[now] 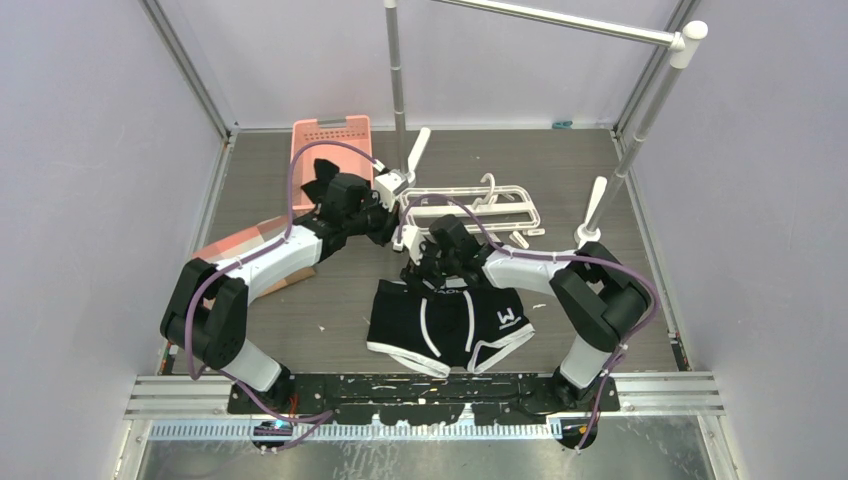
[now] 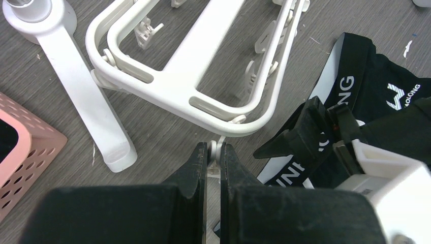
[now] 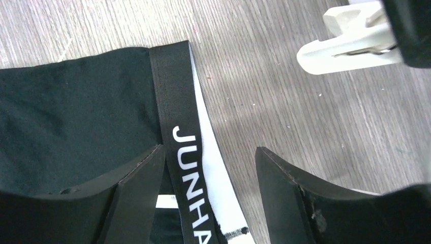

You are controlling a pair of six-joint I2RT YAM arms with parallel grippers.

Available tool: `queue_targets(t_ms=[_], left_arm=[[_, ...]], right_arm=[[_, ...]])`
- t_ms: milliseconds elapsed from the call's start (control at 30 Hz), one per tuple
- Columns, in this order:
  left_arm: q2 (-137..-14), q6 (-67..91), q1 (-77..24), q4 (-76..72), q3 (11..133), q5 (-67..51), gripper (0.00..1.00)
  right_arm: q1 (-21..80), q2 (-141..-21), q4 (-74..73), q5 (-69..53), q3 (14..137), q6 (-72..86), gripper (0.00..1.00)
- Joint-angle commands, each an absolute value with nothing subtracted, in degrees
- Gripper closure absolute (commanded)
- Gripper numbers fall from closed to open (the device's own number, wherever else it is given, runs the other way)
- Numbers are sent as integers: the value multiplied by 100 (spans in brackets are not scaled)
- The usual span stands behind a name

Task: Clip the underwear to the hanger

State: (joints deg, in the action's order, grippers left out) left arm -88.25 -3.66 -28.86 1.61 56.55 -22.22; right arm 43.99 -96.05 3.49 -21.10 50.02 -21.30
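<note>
The underwear (image 1: 400, 325), black briefs with white piping and lettering, lies flat in front of the arms. Behind it the white hanger (image 1: 520, 195) is held up off the table. In the left wrist view my left gripper (image 2: 216, 146) is shut on a small white clip (image 2: 217, 155) at the near edge of the hanger (image 2: 178, 86). My right gripper (image 3: 208, 150) stands open, low over the underwear's lettered waistband (image 3: 185, 152): one finger is over the black cloth, the other over bare table. The held clip (image 3: 350, 46) shows at the upper right of the right wrist view.
A pink perforated basket (image 1: 330, 140) stands at the back left with dark cloth in it. The grey rail stand (image 1: 395, 80) rises behind the hanger on white feet (image 2: 86, 101). A pinkish flat piece (image 1: 250, 245) lies under the left arm. Walls close in on both sides.
</note>
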Motion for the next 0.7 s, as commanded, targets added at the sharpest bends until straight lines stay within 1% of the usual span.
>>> queue_targets(t_ms=[0,167,300,367,433,500,600,667], left_arm=[[-8596,-387,-2847,-37,5930,-2166,100],[-8603,-395,-2845,-35,5939,-2162,100],[-8610,-404,-2841,-26,5941,-2154,100],[-8608,-409,-2845,-26,5941,-2154,100],[-8618,-413,-2845,-22,5941,-2151,100],[-8628,-413,-2845,-18,5949,-2150,100],[-8626,-413,-2844,-18,5950,-2147,100],[-8626,-417,-2843,-18,5950,-2152,100]], right_arm=[[4377,-9808,541,-2094,5193,-2114,29],[4376,-10027,462,-1875,5204,-2161,30],[4372,-10158,411,-1749,5199,-2171,34],[4364,-10211,398,-1687,5200,-2177,40],[4357,-10273,359,-1645,5215,-2174,51],[4349,-10333,282,-1642,5263,-2168,60],[4342,-10379,188,-1661,5294,-2169,69],[4342,-10380,129,-1653,5327,-2169,70]])
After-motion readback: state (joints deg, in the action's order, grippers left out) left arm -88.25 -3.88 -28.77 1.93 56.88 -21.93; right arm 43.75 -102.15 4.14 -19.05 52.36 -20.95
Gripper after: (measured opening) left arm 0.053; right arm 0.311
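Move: The right hand hangs open just over the left part of the waistband; the spot to be gripped is about 3 cm below it, 1 cm back and 1 cm to its left. The waistband's left corner lies some 6 cm to the hand's left and 1 cm back. The hanger clip in the left fingers is about 8 cm ahead, 4 cm left and 5 cm up, and the hanger's middle about 13 cm ahead, 12 cm right and 5 cm up. From the left hand the grip spot is roughly 9 cm back, 4 cm right and 10 cm down. Down first, about 3 cm, the right hand sinks onto the underwear with its fingers pointing left and slanting down, one finger on each side of the waistband. Then it stays low and eases about 1 cm forward while the fingers close by more than half, gathering the band between their tips beside the "J". The left hand keeps its hold on the hanger clip. ##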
